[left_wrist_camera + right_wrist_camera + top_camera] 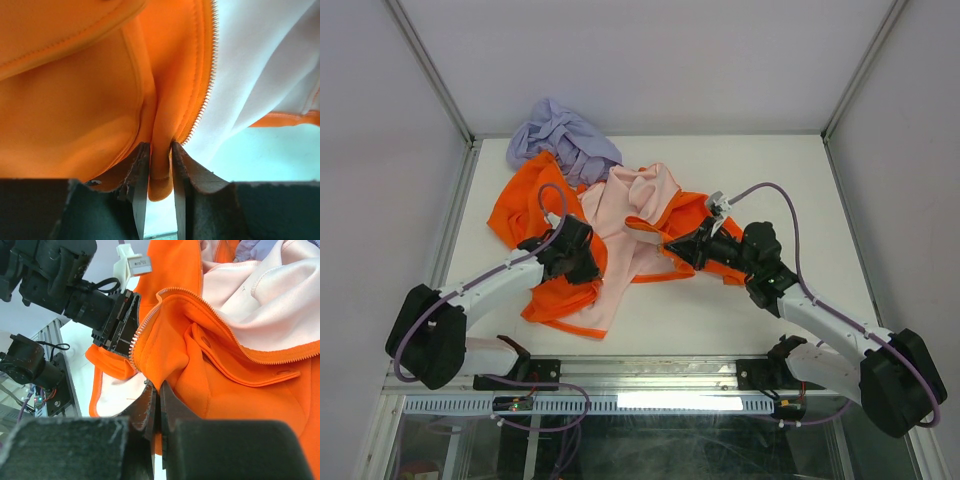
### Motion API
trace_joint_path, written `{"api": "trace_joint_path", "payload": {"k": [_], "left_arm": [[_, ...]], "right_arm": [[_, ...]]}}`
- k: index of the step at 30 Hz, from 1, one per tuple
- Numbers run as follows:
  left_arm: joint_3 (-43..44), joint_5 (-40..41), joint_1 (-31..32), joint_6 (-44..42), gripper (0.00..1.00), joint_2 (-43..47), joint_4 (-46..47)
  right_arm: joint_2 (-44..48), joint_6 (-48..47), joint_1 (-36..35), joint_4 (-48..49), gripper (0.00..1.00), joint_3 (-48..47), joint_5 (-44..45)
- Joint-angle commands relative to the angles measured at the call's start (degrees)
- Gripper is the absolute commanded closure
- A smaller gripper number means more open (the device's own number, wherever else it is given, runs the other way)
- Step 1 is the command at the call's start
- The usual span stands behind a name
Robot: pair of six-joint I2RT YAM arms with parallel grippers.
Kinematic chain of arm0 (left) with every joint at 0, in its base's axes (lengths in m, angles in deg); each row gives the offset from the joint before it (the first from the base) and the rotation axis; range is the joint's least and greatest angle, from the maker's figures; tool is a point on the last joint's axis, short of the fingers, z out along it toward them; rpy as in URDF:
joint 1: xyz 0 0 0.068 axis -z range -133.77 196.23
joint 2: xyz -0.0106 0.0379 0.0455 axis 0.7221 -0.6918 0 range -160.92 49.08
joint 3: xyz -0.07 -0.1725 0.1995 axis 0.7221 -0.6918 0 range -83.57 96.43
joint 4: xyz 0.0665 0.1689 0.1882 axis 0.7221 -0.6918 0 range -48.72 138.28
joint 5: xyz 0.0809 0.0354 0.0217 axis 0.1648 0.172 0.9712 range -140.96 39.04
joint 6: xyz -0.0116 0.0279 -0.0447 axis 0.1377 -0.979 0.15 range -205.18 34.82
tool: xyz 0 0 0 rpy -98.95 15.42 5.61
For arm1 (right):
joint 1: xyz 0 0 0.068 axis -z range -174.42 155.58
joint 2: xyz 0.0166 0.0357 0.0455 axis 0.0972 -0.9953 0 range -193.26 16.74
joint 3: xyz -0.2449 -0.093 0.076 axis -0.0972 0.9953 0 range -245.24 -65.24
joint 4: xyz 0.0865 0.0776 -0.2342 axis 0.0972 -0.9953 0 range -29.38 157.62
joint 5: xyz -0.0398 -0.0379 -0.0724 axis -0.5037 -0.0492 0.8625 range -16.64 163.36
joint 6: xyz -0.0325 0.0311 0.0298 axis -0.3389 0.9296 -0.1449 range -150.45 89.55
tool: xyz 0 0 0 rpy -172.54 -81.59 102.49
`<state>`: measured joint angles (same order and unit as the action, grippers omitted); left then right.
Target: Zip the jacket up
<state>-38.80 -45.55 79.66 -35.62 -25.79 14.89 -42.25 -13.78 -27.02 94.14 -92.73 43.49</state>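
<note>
The orange jacket (pixel 525 210) lies crumpled and open on the table, its pale pink lining (pixel 625 205) facing up. My left gripper (pixel 588 262) is part open around a fold of its orange front edge (pixel 160 165), right beside a line of zipper teeth (pixel 207 85). My right gripper (pixel 672 245) is shut on the other orange front edge (pixel 165 375), just under its zipper teeth (pixel 142 332). In the right wrist view the left gripper (pixel 120 325) shows close by, at the jacket's other front edge. The zipper slider is not visible.
A lavender-purple garment (pixel 565 135) lies bunched at the back, touching the jacket. The white table (pixel 770 170) is walled at the back and both sides. A white tag or clip (pixel 718 205) sits on the right arm's cable.
</note>
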Motion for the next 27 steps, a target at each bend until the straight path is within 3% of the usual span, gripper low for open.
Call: {"api": "trace_joint_path", "payload": {"k": [1,4,12,14,21,27], "left_arm": [[-2.85,-5.1,-0.85,-1.29,0.74,-0.2,6.01],[-3.4,-6.78,-1.45,-1.84,0.75,-1.27,7.5],[-5.05,-11.82,-3.01,-4.31,1.0,5.43,12.69],[-5.83,-13.93,-3.02,-5.52,1.0,8.75,15.69],[-14.78,-17.28,-3.02,-6.05,1.0,24.44,38.15],[-23.32,-19.6,-3.03,-6.25,1.0,29.5,59.56]], "right_arm": [[1.06,0.3,0.22,0.73,1.0,-1.99,0.01],[1.24,0.64,0.31,0.41,1.0,-1.88,0.41],[1.24,2.07,0.27,-0.74,1.0,-3.05,0.02],[1.28,2.65,0.26,-1.55,1.0,-3.8,-0.09],[1.65,7.31,0.26,-2.61,1.0,-5.99,-1.91],[-1.98,15.87,0.22,-6.04,1.0,-9.46,-4.51]]}}
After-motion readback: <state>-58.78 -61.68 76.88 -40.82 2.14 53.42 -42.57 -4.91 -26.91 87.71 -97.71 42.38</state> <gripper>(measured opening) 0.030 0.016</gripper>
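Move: The lower corner of the jacket's left front, at the zipper's bottom end, hangs between the left hand's partly open fingers, about 2 cm below the hand point and some 1 cm back and 1 cm right. The slider, by the right hand's shut fingers, is about 13 cm right of the left hand, 2 cm ahead and 14 cm higher; the jacket's back hem lies roughly 8 cm back, 5 cm left and 5 cm down. From the right hand, the left-front corner is about 15 cm left, 2 cm back and 16 cm below. The left hand sinks about 2 cm around the lower corner of the left front and pinches it shut between its fingertips, then lifts it fast, some 13 cm up from that low point while drifting right towards the slider, its downward fingers swinging up by about 45 degrees to point more forward and right. The right hand keeps its shut grip on the other front by the slider, nearly still, then rises a little and tips slightly down at the end. ##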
